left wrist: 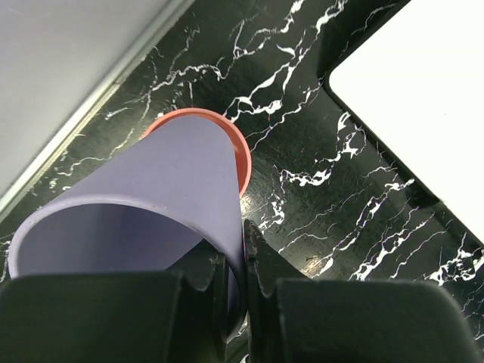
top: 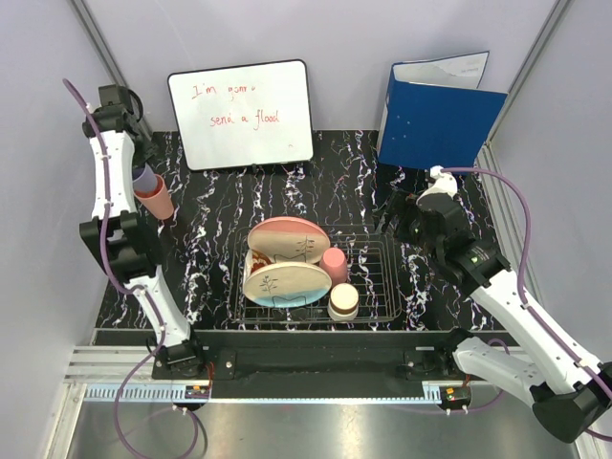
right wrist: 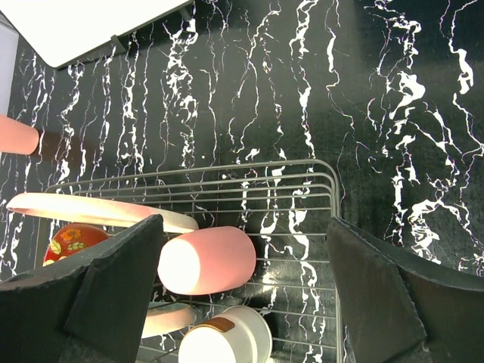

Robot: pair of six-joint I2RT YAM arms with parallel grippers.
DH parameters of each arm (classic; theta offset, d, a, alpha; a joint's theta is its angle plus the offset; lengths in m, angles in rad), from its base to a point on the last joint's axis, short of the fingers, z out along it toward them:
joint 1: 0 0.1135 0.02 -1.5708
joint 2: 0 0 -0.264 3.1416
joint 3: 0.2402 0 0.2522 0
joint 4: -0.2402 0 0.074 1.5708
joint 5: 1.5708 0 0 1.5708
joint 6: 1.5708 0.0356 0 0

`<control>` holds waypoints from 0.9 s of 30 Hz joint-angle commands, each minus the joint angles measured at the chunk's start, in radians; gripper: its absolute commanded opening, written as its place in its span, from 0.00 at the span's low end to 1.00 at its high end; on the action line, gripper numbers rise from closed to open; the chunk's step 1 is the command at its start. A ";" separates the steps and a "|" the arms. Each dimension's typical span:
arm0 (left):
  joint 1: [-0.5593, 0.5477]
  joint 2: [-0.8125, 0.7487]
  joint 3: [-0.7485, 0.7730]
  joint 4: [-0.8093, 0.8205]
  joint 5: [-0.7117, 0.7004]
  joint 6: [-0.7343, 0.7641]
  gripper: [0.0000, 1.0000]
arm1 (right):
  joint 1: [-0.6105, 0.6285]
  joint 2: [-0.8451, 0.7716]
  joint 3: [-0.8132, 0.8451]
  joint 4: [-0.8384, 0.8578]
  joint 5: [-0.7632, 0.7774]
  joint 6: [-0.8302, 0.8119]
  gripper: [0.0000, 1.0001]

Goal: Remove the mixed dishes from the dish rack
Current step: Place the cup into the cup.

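Note:
The grey wire dish rack (top: 382, 287) sits mid-table. In it are a cream-pink plate and a cream-and-light-blue plate, (top: 287, 237), a pink tumbler (top: 334, 263) and a cream-and-brown bowl (top: 343, 301). My left gripper (top: 143, 175) is at the far left, shut on the wall of a lavender tumbler (left wrist: 151, 197). That tumbler sits in or just over a salmon-pink tumbler (left wrist: 240, 155) on the table. My right gripper (right wrist: 243, 223) is open and empty above the rack's back right corner (right wrist: 325, 174). The pink tumbler (right wrist: 208, 259) lies near its left finger and the bowl (right wrist: 227, 340) is below it.
A whiteboard (top: 241, 113) leans at the back and a blue folder (top: 440, 120) stands at back right. A red patterned dish (right wrist: 72, 238) shows under the rear plate (right wrist: 91, 210). Grey walls close in on both sides.

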State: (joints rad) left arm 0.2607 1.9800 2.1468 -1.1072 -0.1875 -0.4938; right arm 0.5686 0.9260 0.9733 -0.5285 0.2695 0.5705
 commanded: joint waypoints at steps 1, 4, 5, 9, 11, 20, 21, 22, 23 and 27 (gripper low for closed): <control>0.005 0.003 0.062 0.029 0.037 -0.002 0.00 | 0.001 0.016 -0.005 0.035 -0.004 -0.006 0.96; 0.003 0.023 0.048 0.027 0.037 0.000 0.00 | 0.001 0.025 -0.010 0.041 -0.015 -0.004 0.96; 0.003 0.026 0.044 0.029 0.042 0.001 0.00 | 0.001 0.027 -0.010 0.041 -0.016 -0.006 0.96; 0.003 0.030 0.062 0.026 0.059 0.000 0.33 | 0.001 0.022 -0.013 0.041 -0.010 -0.009 0.96; 0.003 0.014 0.090 0.023 0.051 -0.011 0.54 | 0.002 0.020 -0.013 0.039 -0.010 -0.012 0.96; -0.106 -0.210 0.202 -0.016 -0.049 -0.058 0.95 | 0.001 0.045 -0.013 0.051 -0.029 -0.018 0.96; -0.171 -0.246 0.208 -0.017 -0.056 -0.054 0.95 | 0.001 0.053 -0.015 0.065 -0.054 -0.024 0.96; -0.211 -0.265 0.211 -0.019 -0.066 -0.031 0.95 | 0.001 0.074 -0.016 0.071 -0.074 -0.034 0.95; -0.253 -0.282 0.203 -0.017 -0.076 -0.020 0.94 | 0.001 0.089 -0.013 0.077 -0.099 -0.050 0.95; -0.521 -0.400 0.073 0.051 -0.124 0.041 0.94 | 0.007 0.192 -0.001 0.102 -0.255 -0.072 0.94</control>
State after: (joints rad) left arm -0.0795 1.6943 2.2925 -1.1107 -0.2527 -0.5144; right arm 0.5686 1.0405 0.9600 -0.4797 0.1631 0.5430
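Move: The purple cup is already in the left fingers, held by its rim; the standing pink cup it is meant for is some 12 cm below that hand, about 3 cm left and 1 cm back. From the same hand the whiteboard is 13 cm ahead and 16 cm right. For the open right hand, the rack's small pink cup is roughly 9 cm below, 4 cm back, 6 cm left; the ramekins sit 7 cm back and 2 cm right of that cup. The purple cup is eased down another 1.5 cm over the pink cup's mouth, then the left fingers open wide and let go of its rim. The emptied left hand rises about 19 cm, swinging right some 14 cm and slightly back, its fingertips tilting up roughly 25 degrees. Late on, the open right hand starts down and left, about 3 cm, towards the rack's small pink cup. ##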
